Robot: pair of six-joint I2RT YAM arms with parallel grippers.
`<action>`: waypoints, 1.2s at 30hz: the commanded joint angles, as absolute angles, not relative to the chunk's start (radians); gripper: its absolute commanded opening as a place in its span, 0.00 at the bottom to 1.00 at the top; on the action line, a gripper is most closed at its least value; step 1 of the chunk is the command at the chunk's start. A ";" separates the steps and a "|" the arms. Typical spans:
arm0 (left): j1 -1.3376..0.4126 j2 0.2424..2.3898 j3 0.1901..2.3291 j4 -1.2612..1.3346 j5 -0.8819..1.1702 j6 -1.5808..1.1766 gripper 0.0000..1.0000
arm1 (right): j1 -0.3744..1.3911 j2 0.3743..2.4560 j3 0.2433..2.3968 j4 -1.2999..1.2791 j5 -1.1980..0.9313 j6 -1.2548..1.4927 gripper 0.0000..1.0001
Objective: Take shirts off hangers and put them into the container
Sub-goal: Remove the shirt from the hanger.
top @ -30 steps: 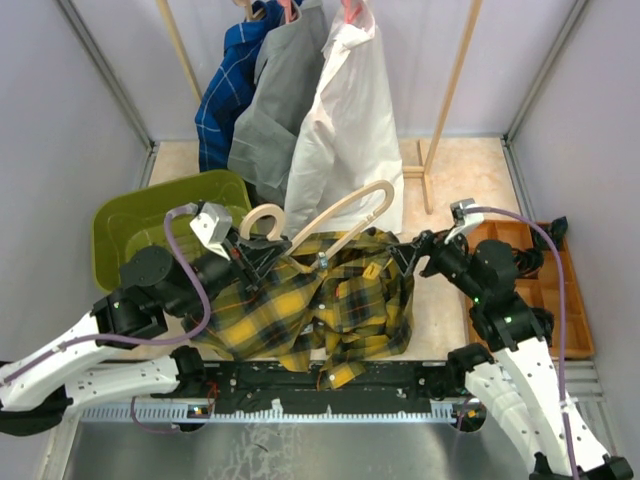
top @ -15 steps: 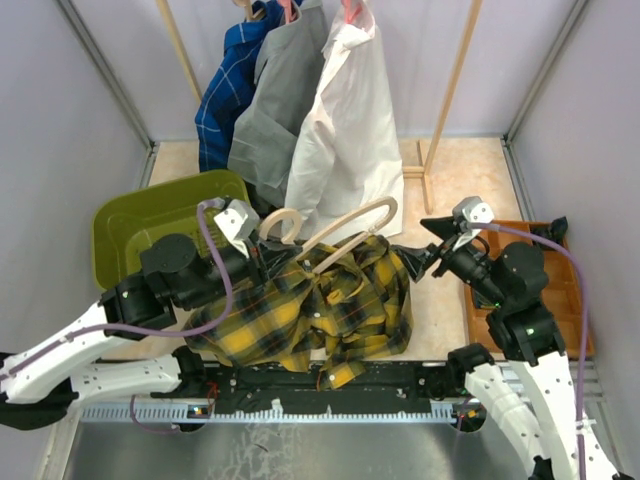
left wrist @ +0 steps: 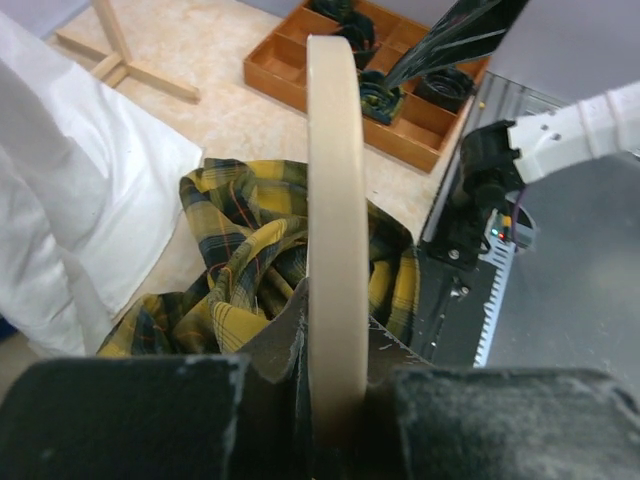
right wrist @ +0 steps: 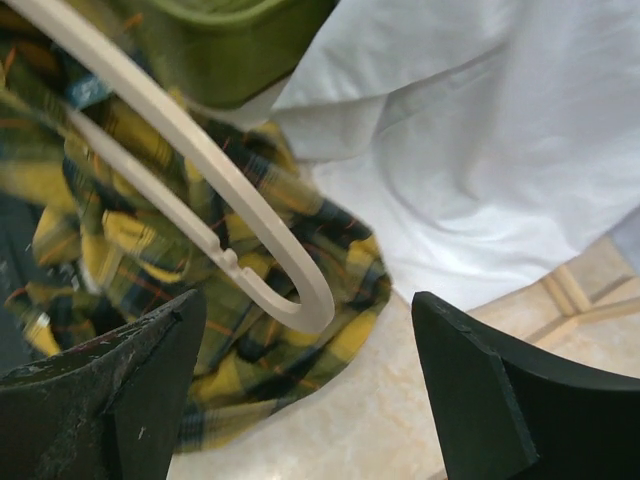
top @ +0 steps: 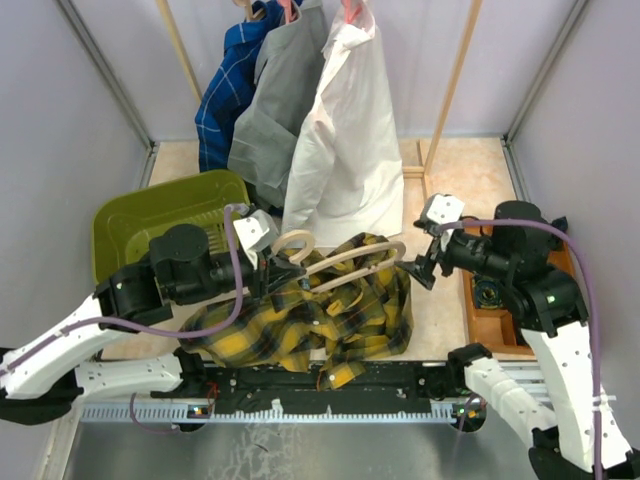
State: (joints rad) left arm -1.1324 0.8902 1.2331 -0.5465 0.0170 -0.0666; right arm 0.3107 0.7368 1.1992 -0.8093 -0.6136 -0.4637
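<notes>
The yellow-and-black plaid shirt (top: 330, 315) lies bunched on the table in front of the arm bases. Over it hangs a pale wood-coloured hanger (top: 352, 262), with my left gripper (top: 278, 272) shut on its bar near the hook. The left wrist view shows the hanger (left wrist: 335, 180) clamped between the pads above the plaid shirt (left wrist: 235, 250). My right gripper (top: 420, 265) is open just right of the hanger's end. Its wrist view shows the hanger tip (right wrist: 290, 290) between the fingers, untouched. The white shirt (top: 345, 160), grey shirt (top: 272, 110) and blue shirt (top: 222, 100) hang at the back. The olive-green container (top: 125, 225) stands at left.
An orange divided tray (top: 495, 305) with black parts sits under the right arm. Straight wooden rack poles (top: 455, 90) rise at the back, with a foot on the floor beside the white shirt. Grey walls close in both sides.
My right gripper has opened a little wider and risen. My left gripper moved right with the hanger, and the shirt slumped lower beneath it.
</notes>
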 commanded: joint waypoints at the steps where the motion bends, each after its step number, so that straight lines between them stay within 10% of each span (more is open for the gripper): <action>1: -1.130 0.878 1.299 -0.579 0.166 -0.027 0.00 | 0.301 0.777 1.226 -0.991 -0.795 -0.650 0.84; 10: -1.131 0.937 1.358 -0.610 0.311 -0.011 0.00 | 0.301 0.828 1.230 -1.166 -1.008 -0.840 0.72; 23: -1.129 0.946 1.387 -0.623 0.302 0.013 0.00 | 0.301 0.726 1.128 -1.082 -1.034 -0.703 0.29; 27: -1.131 0.919 1.338 -0.564 0.230 0.009 0.00 | 0.301 0.698 1.112 -1.001 -0.979 -0.623 0.00; 29: -1.130 0.900 1.302 -0.523 0.182 0.007 0.16 | 0.301 0.673 1.081 -0.929 -0.912 -0.559 0.00; 32: -1.131 0.875 1.244 -0.458 0.068 -0.014 0.69 | 0.301 0.630 1.052 -0.858 -0.860 -0.469 0.00; 36: -1.131 0.832 1.175 -0.398 -0.071 -0.041 0.87 | 0.300 0.623 1.060 -0.859 -0.839 -0.413 0.00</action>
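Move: The hanger's free end lies just off the open right hand: about 2 cm ahead, 3 cm to its left and 5 cm below. The white shirt hangs some 18 cm ahead and 8 cm left of that hand, about level with it. From the left hand, which holds the hanger near the hook, the free end is roughly 20 cm to the right, 5 cm ahead and 6 cm lower; the yellow plaid shirt's middle is about 7 cm right and 15 cm below. Back about 8 cm, down 5 and slightly left goes the right hand, turning some 25 degrees counter-clockwise, to pinch the hanger's free end, then eases forward and a little right with it. The left hand draws its end back about 4 cm, turning clockwise, then opens wide, letting go while moving forward again. ##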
